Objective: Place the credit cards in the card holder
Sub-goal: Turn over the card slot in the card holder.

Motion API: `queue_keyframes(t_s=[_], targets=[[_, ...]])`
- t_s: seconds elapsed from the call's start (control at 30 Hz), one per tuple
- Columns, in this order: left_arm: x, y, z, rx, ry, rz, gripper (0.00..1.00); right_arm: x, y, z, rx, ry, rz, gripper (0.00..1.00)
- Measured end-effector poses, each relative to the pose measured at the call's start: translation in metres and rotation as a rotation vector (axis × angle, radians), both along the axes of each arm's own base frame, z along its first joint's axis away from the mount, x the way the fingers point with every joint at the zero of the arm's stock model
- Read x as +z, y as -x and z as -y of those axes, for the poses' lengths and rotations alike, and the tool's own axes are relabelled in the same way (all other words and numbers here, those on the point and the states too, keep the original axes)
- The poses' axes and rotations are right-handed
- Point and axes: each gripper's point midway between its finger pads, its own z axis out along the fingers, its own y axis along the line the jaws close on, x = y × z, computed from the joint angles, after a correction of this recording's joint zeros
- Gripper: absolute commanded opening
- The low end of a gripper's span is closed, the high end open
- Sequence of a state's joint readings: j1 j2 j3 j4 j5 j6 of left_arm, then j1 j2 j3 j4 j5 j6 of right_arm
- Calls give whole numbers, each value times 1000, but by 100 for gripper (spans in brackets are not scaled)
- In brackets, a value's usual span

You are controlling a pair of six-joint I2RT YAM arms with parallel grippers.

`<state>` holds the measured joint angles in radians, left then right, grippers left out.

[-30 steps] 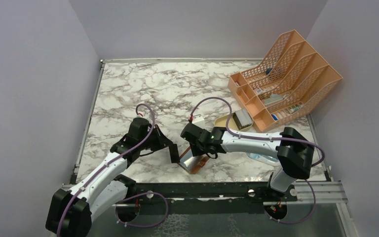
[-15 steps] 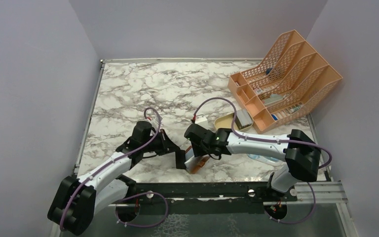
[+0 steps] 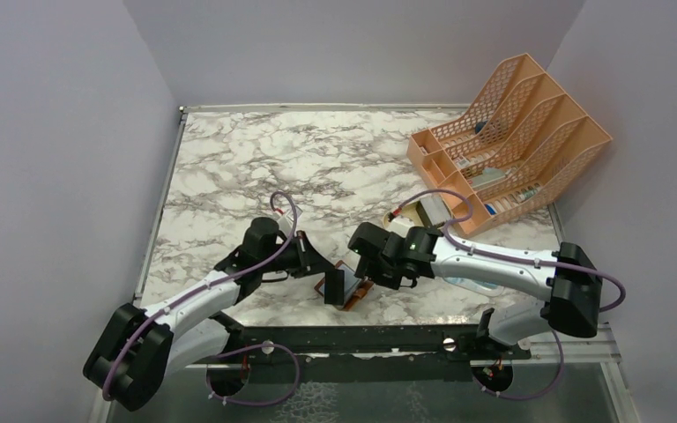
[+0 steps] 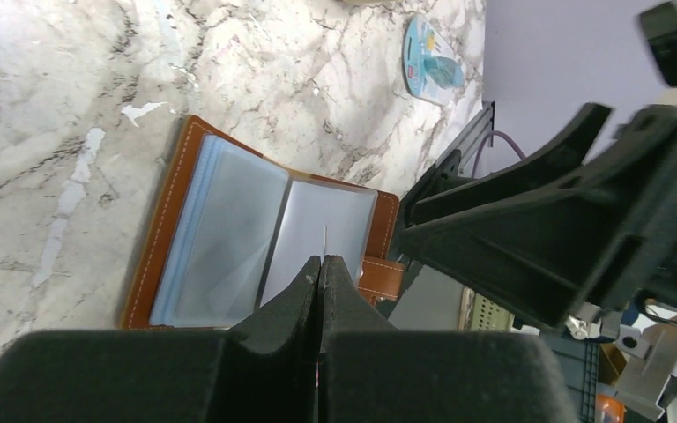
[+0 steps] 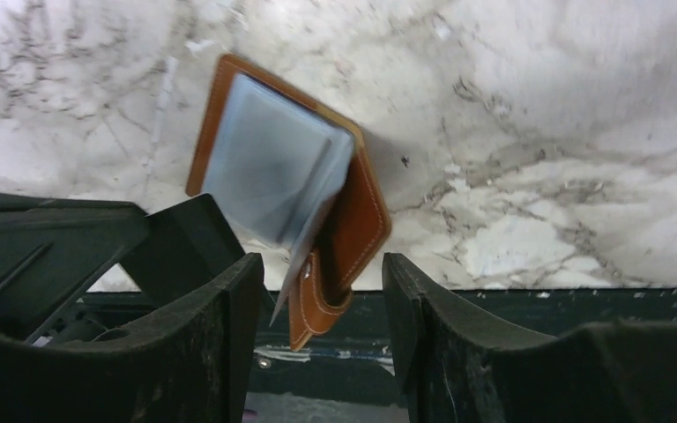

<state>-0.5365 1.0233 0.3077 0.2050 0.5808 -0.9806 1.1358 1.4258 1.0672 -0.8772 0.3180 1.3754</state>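
Note:
The card holder (image 3: 360, 292) lies open near the table's front edge, brown leather with greyish clear sleeves (image 4: 229, 233) facing up. My left gripper (image 3: 328, 280) is shut on a dark credit card (image 3: 334, 285). In the left wrist view that card (image 4: 325, 240) shows edge-on as a thin line past the fingertips, just over the holder's right sleeve. My right gripper (image 5: 322, 291) stands open. The holder's (image 5: 278, 167) brown snap flap (image 5: 317, 304) and a loose sleeve hang between its fingers without touching either one.
A big orange mesh file rack (image 3: 511, 132) stands at the back right. A tan oval tray (image 3: 410, 218) beside it holds more cards (image 3: 435, 210). A blue-and-clear packet (image 4: 432, 66) lies right of the holder. The black front rail (image 3: 388, 339) runs just below the holder.
Both arms have shifted right and nearer the front edge. The right gripper's jaws have spread wider and let go of the holder. The left gripper has carried the card up to the open sleeves.

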Motion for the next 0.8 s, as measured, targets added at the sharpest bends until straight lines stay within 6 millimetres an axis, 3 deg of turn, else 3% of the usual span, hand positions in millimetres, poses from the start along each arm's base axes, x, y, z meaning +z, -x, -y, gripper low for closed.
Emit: queue_keyframes(t_s=[0.27,0.47,0.67,0.8], targets=[[-6,10,10,-43,-5,-23,0,-36,26,1,-125,-23,-183,49],[-7,14,15,-58,-7,-22,0,-45,22,-6,-119,-33,-172,22],[-12,5,9,-18,-79,-23,0,-54,12,2,48,-23,-51,14],[-2,-13,4,19,-146,11,0,-48,-1,8,167,-59,61,12]])
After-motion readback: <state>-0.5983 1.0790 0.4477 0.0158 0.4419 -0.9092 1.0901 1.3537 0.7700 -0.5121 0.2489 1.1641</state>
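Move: The open card holder lies a little behind the right fingertips, its middle about 2 cm back, 5 cm to the left and 7 cm below, with its right-hand side raised close under the open fingers. The black card held by the left hand hangs some 8 cm left of the right hand, about 1 cm back and 3 cm down; the cream tray stands roughly 16 cm ahead and 17 cm right. From the left hand the card holder is about 3 cm back, 3 cm right and 7 cm below. The card holder's raised right-hand edge is what the right hand goes for: it sinks about 5 cm, first drawing back some 2.5 cm, then closes its half-open fingers to pinch that edge and comes forward again while turning roughly 20 degrees counter-clockwise. The left hand keeps its grip on the black card, easing back and right over the holder, then forward about 2.5 cm. ##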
